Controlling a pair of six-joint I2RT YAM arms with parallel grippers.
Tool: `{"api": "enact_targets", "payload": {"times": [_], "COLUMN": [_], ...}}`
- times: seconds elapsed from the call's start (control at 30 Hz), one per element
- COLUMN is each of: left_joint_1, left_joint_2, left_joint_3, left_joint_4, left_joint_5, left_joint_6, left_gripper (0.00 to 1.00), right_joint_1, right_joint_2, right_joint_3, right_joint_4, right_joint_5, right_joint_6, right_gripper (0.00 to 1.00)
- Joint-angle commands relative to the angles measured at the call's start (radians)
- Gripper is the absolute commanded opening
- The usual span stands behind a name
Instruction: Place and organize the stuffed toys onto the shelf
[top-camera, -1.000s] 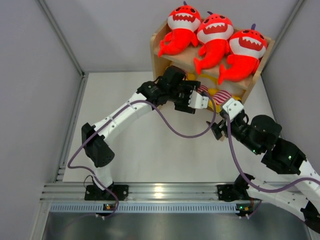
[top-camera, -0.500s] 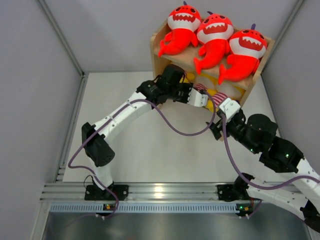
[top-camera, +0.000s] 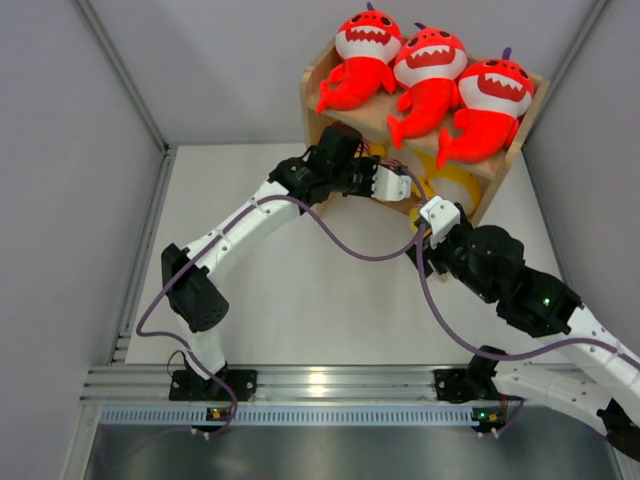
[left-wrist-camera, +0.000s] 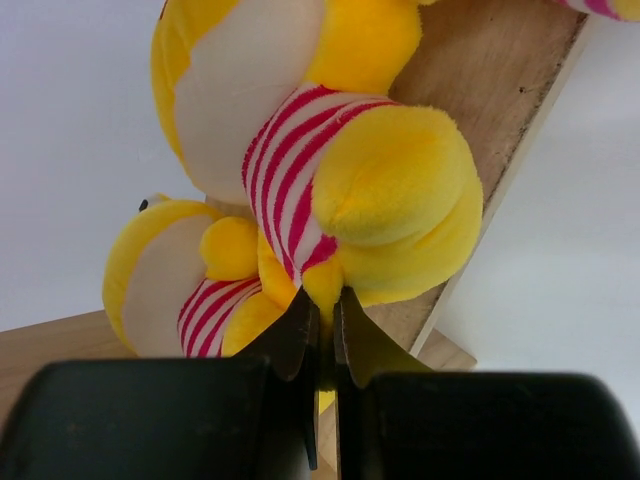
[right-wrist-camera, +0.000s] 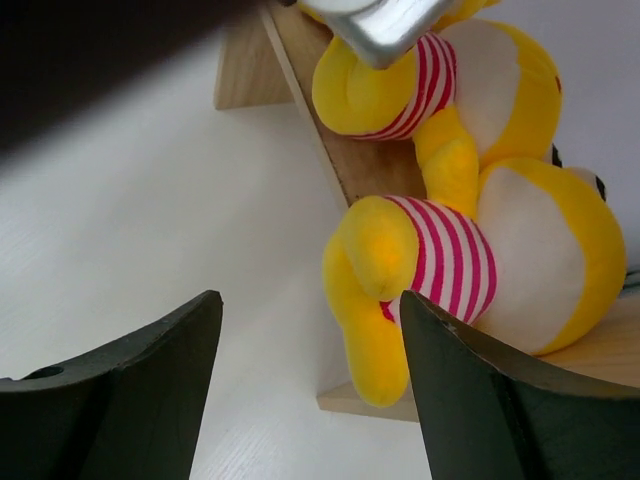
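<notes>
Three red-orange shark stuffed toys (top-camera: 365, 60) (top-camera: 430, 75) (top-camera: 485, 100) lie in a row on the top tier of the wooden shelf (top-camera: 318, 122). Yellow stuffed toys in striped shirts (top-camera: 450, 185) sit on the lower tier. My left gripper (top-camera: 398, 185) (left-wrist-camera: 322, 295) reaches into that tier, shut on a yellow limb of the upper toy (left-wrist-camera: 390, 190); a second yellow toy (left-wrist-camera: 165, 285) lies beside it. My right gripper (top-camera: 432, 215) (right-wrist-camera: 310, 320) is open just in front of the shelf (right-wrist-camera: 360, 170), facing a yellow toy (right-wrist-camera: 520, 250) whose leg hangs over the board's edge.
The shelf stands at the table's far right corner, close to grey walls (top-camera: 80, 150) on both sides. White tabletop (top-camera: 300, 290) spreads in front of it. Purple cables (top-camera: 345, 245) hang from both arms. The left gripper's metal body (right-wrist-camera: 385, 25) shows in the right wrist view.
My left gripper has shut on the yellow toy's limb and pushed further toward the lower tier. The right arm has shifted left and closer to the shelf, still open.
</notes>
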Motion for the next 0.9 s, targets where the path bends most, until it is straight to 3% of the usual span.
{"api": "enact_targets", "payload": {"times": [0.0, 0.03, 0.17, 0.23, 0.37, 0.47, 0.67, 0.73, 0.87], "left_joint_1": [0.005, 0.005, 0.005, 0.005, 0.005, 0.005, 0.002, 0.002, 0.002], "left_joint_2": [-0.017, -0.025, -0.043, -0.048, -0.067, -0.086, -0.130, -0.153, -0.198], "left_joint_3": [0.003, -0.002, -0.023, -0.023, -0.031, -0.031, -0.036, -0.042, -0.059], "left_joint_4": [0.066, 0.064, 0.063, 0.064, 0.063, 0.063, 0.048, -0.032, -0.100], "left_joint_5": [-0.017, -0.016, -0.018, -0.021, -0.010, 0.007, 0.050, 0.085, 0.076], "left_joint_6": [-0.011, -0.011, -0.008, -0.011, -0.015, -0.023, -0.080, -0.072, -0.101], "left_gripper": [0.00, 0.03, 0.30, 0.38, 0.52, 0.61, 0.77, 0.81, 0.82], "right_joint_1": [-0.010, -0.010, -0.010, -0.010, -0.010, -0.010, -0.010, -0.010, -0.010], "right_joint_2": [0.020, 0.022, 0.037, 0.029, -0.021, -0.035, -0.053, -0.053, -0.026], "right_joint_3": [-0.016, -0.020, -0.036, -0.037, -0.024, -0.004, 0.020, 0.003, -0.056], "right_joint_4": [0.039, 0.039, 0.048, 0.064, 0.068, 0.042, -0.005, 0.004, 0.050], "right_joint_5": [0.055, 0.069, 0.110, 0.107, 0.063, 0.035, -0.098, -0.121, -0.111], "right_joint_6": [0.032, 0.034, 0.035, 0.055, 0.090, 0.092, 0.146, 0.162, 0.179], "right_gripper": [0.71, 0.70, 0.44, 0.38, 0.38, 0.45, 0.50, 0.45, 0.19]}}
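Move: My left hand still pinches a foot of the middle yellow toy on the lower shelf; that toy's middle lies about 7 cm ahead and 5 cm right, near hand height. From this hand the left yellow toy is 7 cm ahead and 3 cm left, the right one 2 cm ahead and 15 cm right. From my open right hand, the right yellow toy lies some 12 cm ahead and 3 cm right, slightly lower, the middle one roughly 17 cm ahead and 6 cm left. I open my left fingers wide and let go of the middle toy's foot, hardly moving at first, then draw up and back off the shelf, about 3 cm each way, easing left. My right hand dips some 2.5 cm and slightly forward in front of the right toy while narrowing, then rises again, backs away and a little left, rolling its left side up, its empty fingers finally closing most of the way. ##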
